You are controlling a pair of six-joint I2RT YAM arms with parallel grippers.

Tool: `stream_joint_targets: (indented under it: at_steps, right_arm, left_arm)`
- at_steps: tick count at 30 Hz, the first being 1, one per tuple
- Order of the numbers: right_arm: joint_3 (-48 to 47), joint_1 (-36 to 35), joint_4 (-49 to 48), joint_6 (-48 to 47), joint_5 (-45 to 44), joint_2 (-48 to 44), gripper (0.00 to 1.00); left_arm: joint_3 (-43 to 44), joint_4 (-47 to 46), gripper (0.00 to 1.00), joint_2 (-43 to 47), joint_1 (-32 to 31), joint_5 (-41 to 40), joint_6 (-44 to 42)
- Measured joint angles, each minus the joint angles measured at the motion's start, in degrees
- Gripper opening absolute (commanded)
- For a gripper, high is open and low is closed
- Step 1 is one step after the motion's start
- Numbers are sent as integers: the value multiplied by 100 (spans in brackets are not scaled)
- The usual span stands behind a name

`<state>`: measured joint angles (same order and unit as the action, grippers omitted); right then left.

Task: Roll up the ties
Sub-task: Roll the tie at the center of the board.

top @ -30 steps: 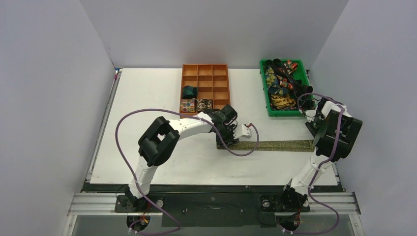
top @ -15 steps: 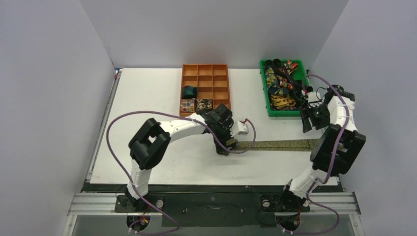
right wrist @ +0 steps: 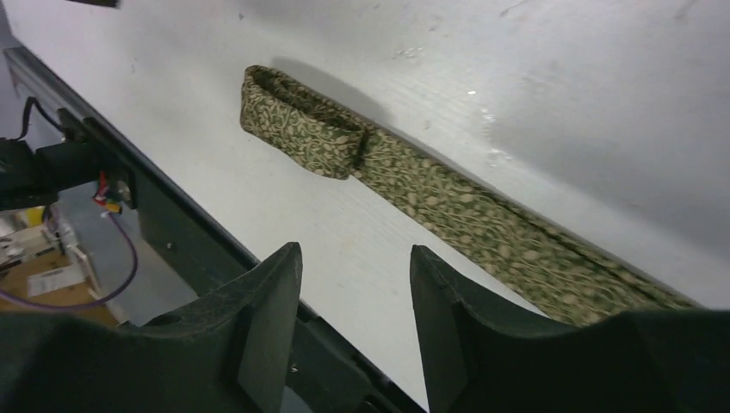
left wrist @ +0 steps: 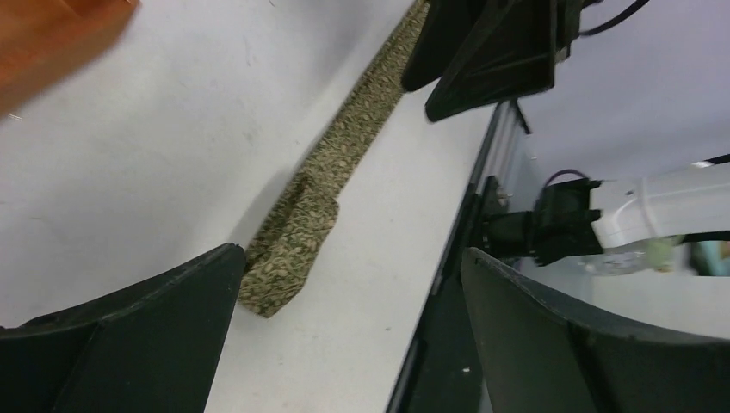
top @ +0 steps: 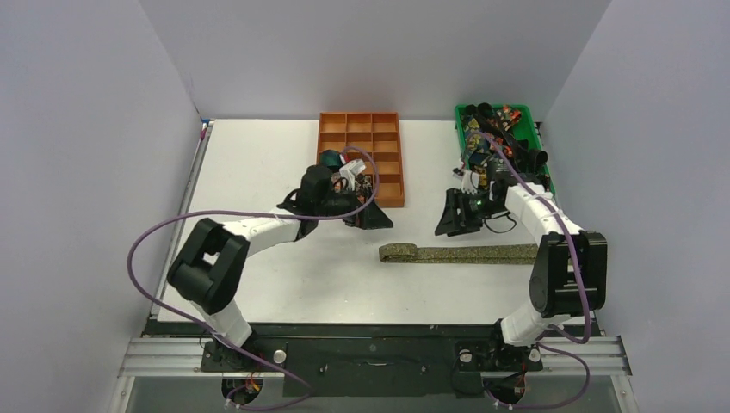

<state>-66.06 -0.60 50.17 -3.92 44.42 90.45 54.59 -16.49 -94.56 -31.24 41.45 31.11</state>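
An olive-gold patterned tie (top: 469,253) lies flat across the table's right half. Its left end (top: 396,253) is folded over into a small loop. My left gripper (top: 374,217) hovers open just in front of the orange tray, up and left of that folded end, holding nothing. The left wrist view shows the folded end (left wrist: 293,241) beyond my left gripper (left wrist: 353,254), near its left finger. My right gripper (top: 449,222) is open above the tie's middle, clear of it. The loop (right wrist: 301,125) shows ahead of my right gripper (right wrist: 355,251), which is empty.
The orange compartment tray (top: 387,172) stands at the back centre with a dark teal coil (top: 329,158) in it; my left arm covers its front left. A green bin (top: 460,129) of loose ties sits at the back right. Purple cables loop over both arms.
My left gripper let go of the tie's folded end, opened, and drew back toward the orange tray. My right arm swung left from the table's right edge and opened.
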Motion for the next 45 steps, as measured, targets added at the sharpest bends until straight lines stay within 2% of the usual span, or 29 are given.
stream_joint_targets:
  at_steps: [10,14,22,31,33,36,40,43,45]
  right_arm:
    - [1038,-629,-1102,1432,251,85,44]
    - [1213,-708,-1436,1725,225,96,41]
    - [1268,-911,-1904,2039,140,407,38]
    - [1263,-1259,-2017,2092,-46,828,37]
    - [1231,-1259,-2026,2092,-98,933,32]
    - [1154,-1263,-2024,2087,-138,1040,20]
    - [1139,-1294,-2035,2057,-306,1095,7]
    - [1102,-1298,-1996,1961,-323,1167,4]
    - [1088,-1300,-1954,1878,-310,1172,7]
  left_arm:
    - [31,-1696,97,-1311,-741,791,2415]
    - [28,-2048,97,-1672,-728,857,2861]
    - [33,-2164,97,-2481,-719,914,3187]
    - [31,-2168,97,-2481,-691,927,3104]
    - [31,-2162,97,-2476,-691,944,3034]
    - [31,-2105,97,-2448,-691,949,2868]
    - [42,-1681,97,-2256,-691,876,2280]
    - [57,-1080,97,-1996,-688,708,1631]
    - [70,-654,97,-1827,-680,601,1209]
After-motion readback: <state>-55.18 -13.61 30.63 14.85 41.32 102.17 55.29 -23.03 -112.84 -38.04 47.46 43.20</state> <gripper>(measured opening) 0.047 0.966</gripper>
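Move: The folded, rolled-up end of the tie lies about 5 cm back and 5 cm right of my left hand, some 14 cm below it. From my right hand it is 12 cm left, 3 cm back and 11 cm down. The wooden box is centred about 17 cm ahead and 4 cm left of my left hand. The green bin is about 21 cm ahead and 13 cm right of my right hand. I bring both hands down on the rolled end from either side. My right hand sinks about 9 cm while sliding left and slightly back, then shuts its half-open fingers to pinch the roll's right end. My left hand goes right and back, then down about 7 cm beside the roll, fingers wide open, rolling some 35 degrees about their length before easing left and partly unrolling. ##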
